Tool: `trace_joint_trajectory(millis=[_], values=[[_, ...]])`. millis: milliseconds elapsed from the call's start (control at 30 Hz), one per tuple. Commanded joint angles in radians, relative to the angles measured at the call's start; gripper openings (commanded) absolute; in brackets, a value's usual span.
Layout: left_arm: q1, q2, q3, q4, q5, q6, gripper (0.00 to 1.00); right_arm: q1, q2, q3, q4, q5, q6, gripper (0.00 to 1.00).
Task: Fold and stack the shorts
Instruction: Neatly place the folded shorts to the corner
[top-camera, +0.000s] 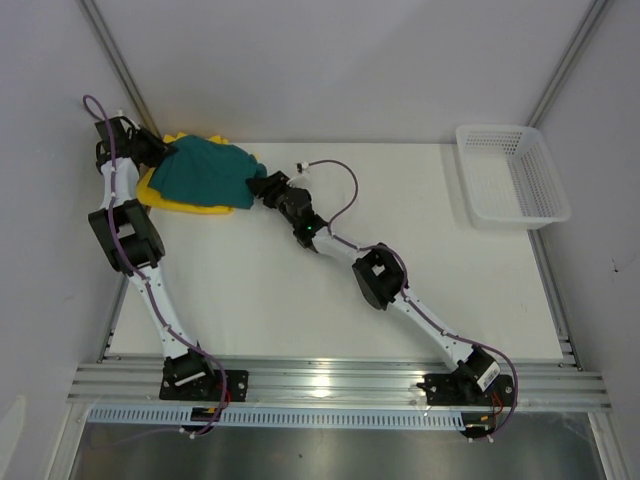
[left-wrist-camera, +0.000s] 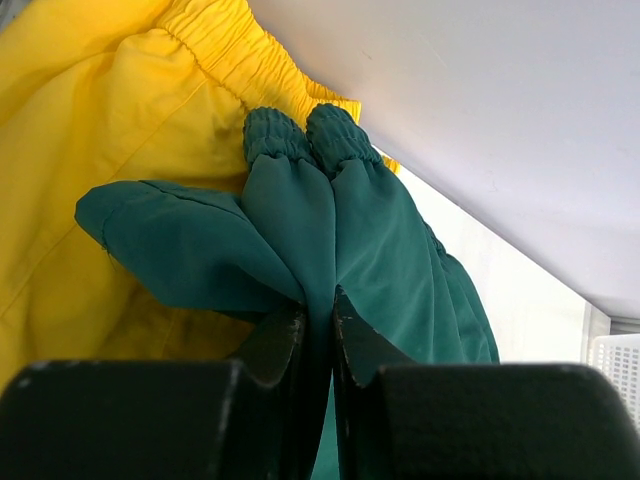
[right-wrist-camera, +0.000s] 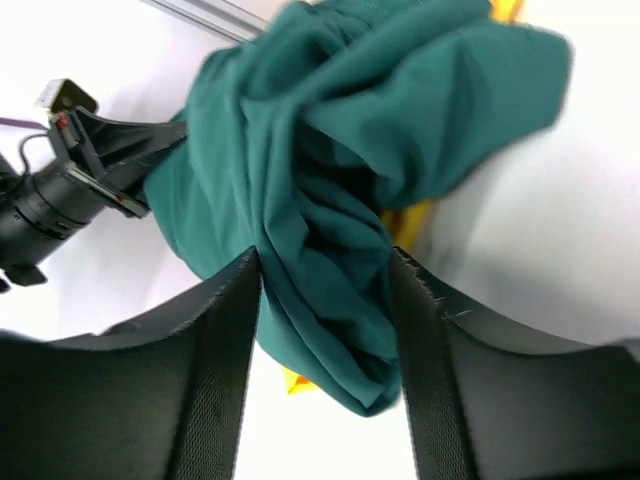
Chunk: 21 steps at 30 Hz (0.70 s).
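Note:
The dark teal shorts lie bunched on top of the bright yellow shorts at the far left of the table. My left gripper is at their left end, shut on a fold of teal fabric near the waistband, with the yellow shorts behind it. My right gripper is at the right end of the teal shorts. Its jaws stand wide apart with a hanging bunch of teal fabric between them. A sliver of yellow shows behind.
A white mesh basket stands at the far right edge of the table; its corner shows in the left wrist view. The wall runs close behind the shorts. The left arm's tip shows in the right wrist view.

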<state>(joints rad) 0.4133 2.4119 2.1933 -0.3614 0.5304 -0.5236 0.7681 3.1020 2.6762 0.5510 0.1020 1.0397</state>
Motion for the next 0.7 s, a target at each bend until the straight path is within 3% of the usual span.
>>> trace_joint_trajectory(millis=[0,333,533,667], values=[[-0.013,-0.082,0.013,-0.024,0.049,-0.015,0.14,0.023,0.020,0.050,0.038,0.041,-0.010,0.54],[-0.025,-0.079,0.013,-0.008,0.085,-0.026,0.14,0.034,0.011,0.053,0.053,0.030,-0.021,0.42],[-0.034,-0.073,0.011,-0.002,0.111,-0.033,0.13,0.033,-0.028,0.030,0.050,-0.007,-0.035,0.01],[-0.050,-0.074,0.006,0.010,0.134,-0.047,0.13,0.002,-0.094,-0.050,0.063,-0.041,-0.015,0.00]])
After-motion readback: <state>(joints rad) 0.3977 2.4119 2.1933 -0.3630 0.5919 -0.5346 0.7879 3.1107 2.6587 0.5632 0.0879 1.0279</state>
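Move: Between the right hand's open fingers lies the teal shorts' right edge, its middle about 1 cm left, 1 cm below and level fore and aft. The yellow shorts' middle is some 17 cm left and 5 cm ahead of that hand, 7 cm lower. From the left hand, already gripping the teal shorts, the yellow shorts' middle is about 7 cm right, 5 cm back and 12 cm below; the teal right edge is roughly 24 cm right, 9 cm back and 6 cm below. Closing fully from a bit over half open, the right fingers pinch the hanging right edge of the teal shorts while that hand eases about 1.5 cm back, with a little drop and a slight shift left. The left hand keeps its grip on the far-left end and carries it about 2 cm right, towards the right hand, turning roughly 5 degrees clockwise. ##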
